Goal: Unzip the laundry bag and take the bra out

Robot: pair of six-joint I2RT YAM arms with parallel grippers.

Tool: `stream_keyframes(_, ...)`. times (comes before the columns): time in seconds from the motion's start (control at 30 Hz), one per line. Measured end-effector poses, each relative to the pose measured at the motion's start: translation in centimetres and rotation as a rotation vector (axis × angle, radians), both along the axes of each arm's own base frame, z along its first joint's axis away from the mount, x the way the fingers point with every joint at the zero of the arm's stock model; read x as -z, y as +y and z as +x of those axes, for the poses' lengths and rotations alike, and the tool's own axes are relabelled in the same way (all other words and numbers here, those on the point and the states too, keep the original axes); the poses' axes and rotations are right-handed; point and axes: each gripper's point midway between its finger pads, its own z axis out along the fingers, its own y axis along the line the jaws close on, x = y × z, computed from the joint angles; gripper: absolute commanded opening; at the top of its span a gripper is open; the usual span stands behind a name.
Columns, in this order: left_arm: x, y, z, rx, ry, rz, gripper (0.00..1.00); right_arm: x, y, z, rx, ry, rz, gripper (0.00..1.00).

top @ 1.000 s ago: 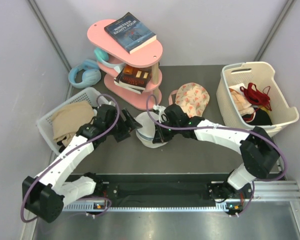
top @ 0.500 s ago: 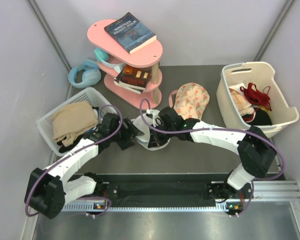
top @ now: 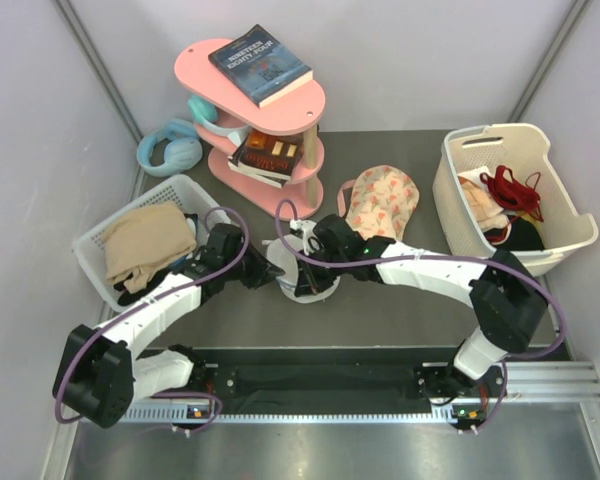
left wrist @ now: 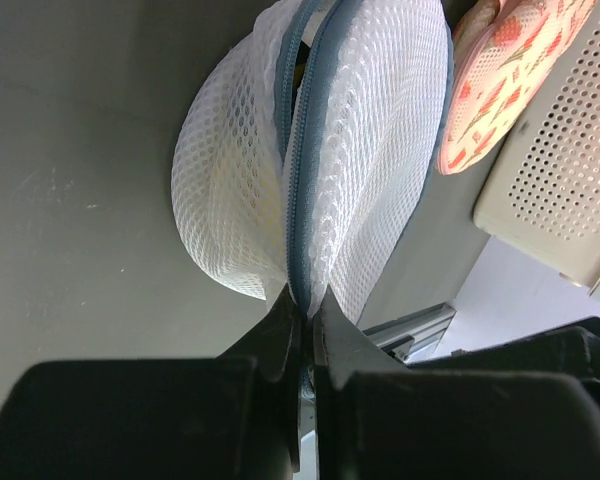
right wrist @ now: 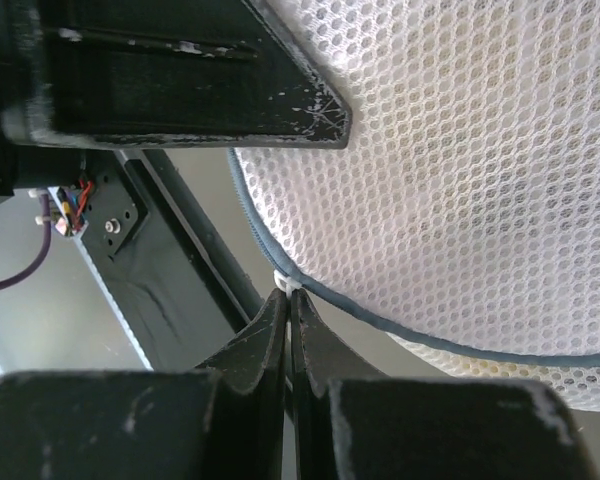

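Observation:
The laundry bag (top: 302,272), round white mesh with a blue-grey zip, lies at the table's middle between both arms. My left gripper (top: 267,272) is shut on the zip seam at the bag's left rim; in the left wrist view the fingertips (left wrist: 285,310) pinch the blue zip band (left wrist: 302,180). My right gripper (top: 306,258) is over the bag, shut on the small white zip pull (right wrist: 288,285) at the edge of the mesh (right wrist: 460,170). The bra is hidden inside; only a faint yellow tint (right wrist: 570,385) shows through the mesh.
A peach floral fabric piece (top: 382,200) lies just behind the bag. A white basket (top: 563,228) with a red garment stands at the right. A basket (top: 90,243) with tan cloth stands at the left. A pink shelf (top: 310,100) with books and blue headphones (top: 168,148) stand at the back.
My left gripper has moved right to the bag's rim and closed on the zip seam. The right gripper stayed shut and shifted slightly left with the bag.

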Motion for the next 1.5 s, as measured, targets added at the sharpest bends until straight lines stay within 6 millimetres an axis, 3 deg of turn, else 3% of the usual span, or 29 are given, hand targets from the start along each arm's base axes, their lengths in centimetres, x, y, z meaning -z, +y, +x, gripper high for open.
stream_keyframes(0.4,0.3,0.0,-0.2,0.003,0.003,-0.001,0.00,1.1,-0.8,0.4,0.032,0.013,-0.047,0.00)
stream_keyframes(0.73,0.0,0.1,-0.1,0.007,-0.018,0.004,0.00,2.9,-5.5,2.6,0.171,0.057,-0.090,0.00)
stream_keyframes(0.97,0.0,0.1,0.1,0.025,-0.025,0.024,0.00,2.6,-6.0,2.9,0.192,0.049,-0.087,0.00)
stream_keyframes(1.07,-0.7,-0.5,1.5,0.062,-0.043,0.052,0.00,2.5,-6.0,3.0,0.193,0.044,-0.088,0.00)
stream_keyframes(1.13,-1.3,-1.2,2.9,0.091,-0.062,0.064,0.08,2.4,-6.0,2.9,0.192,0.039,-0.088,0.00)
stream_keyframes(1.3,-3.0,-3.4,6.9,0.181,-0.131,0.095,0.59,1.8,-5.1,2.6,0.171,0.025,-0.074,0.00)
stream_keyframes(1.4,-3.4,-4.0,8.7,0.203,-0.163,0.117,0.72,1.4,-4.3,1.8,0.145,0.037,-0.052,0.00)
stream_keyframes(1.5,-3.4,-3.5,8.7,0.199,-0.164,0.147,0.77,1.3,-4.1,1.4,0.142,0.052,-0.046,0.00)
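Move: Pinched in both grippers, the laundry bag has its middle about 5 cm to the right of the left hand, 1 cm ahead and some 5 cm lower; from the right hand that middle is about 4 cm ahead, level sideways and 5 cm below. The patterned bag lies roughly 21 cm ahead and 19 cm to the right of the right hand. From the left hand, the grey basket is about 30 cm left and 6 cm ahead, the pink shelf some 20 cm ahead and 3 cm left. Keeping its pinch on the bag's blue edging, the right hand draws right about 6 cm, with some forward and down, while the left holds still with its fingers shut on the zip edge; then the right eases partly back left. The left now travels forward some 9 cm, also right and up, away from the right hand, and opens its fingers wide on the way. ##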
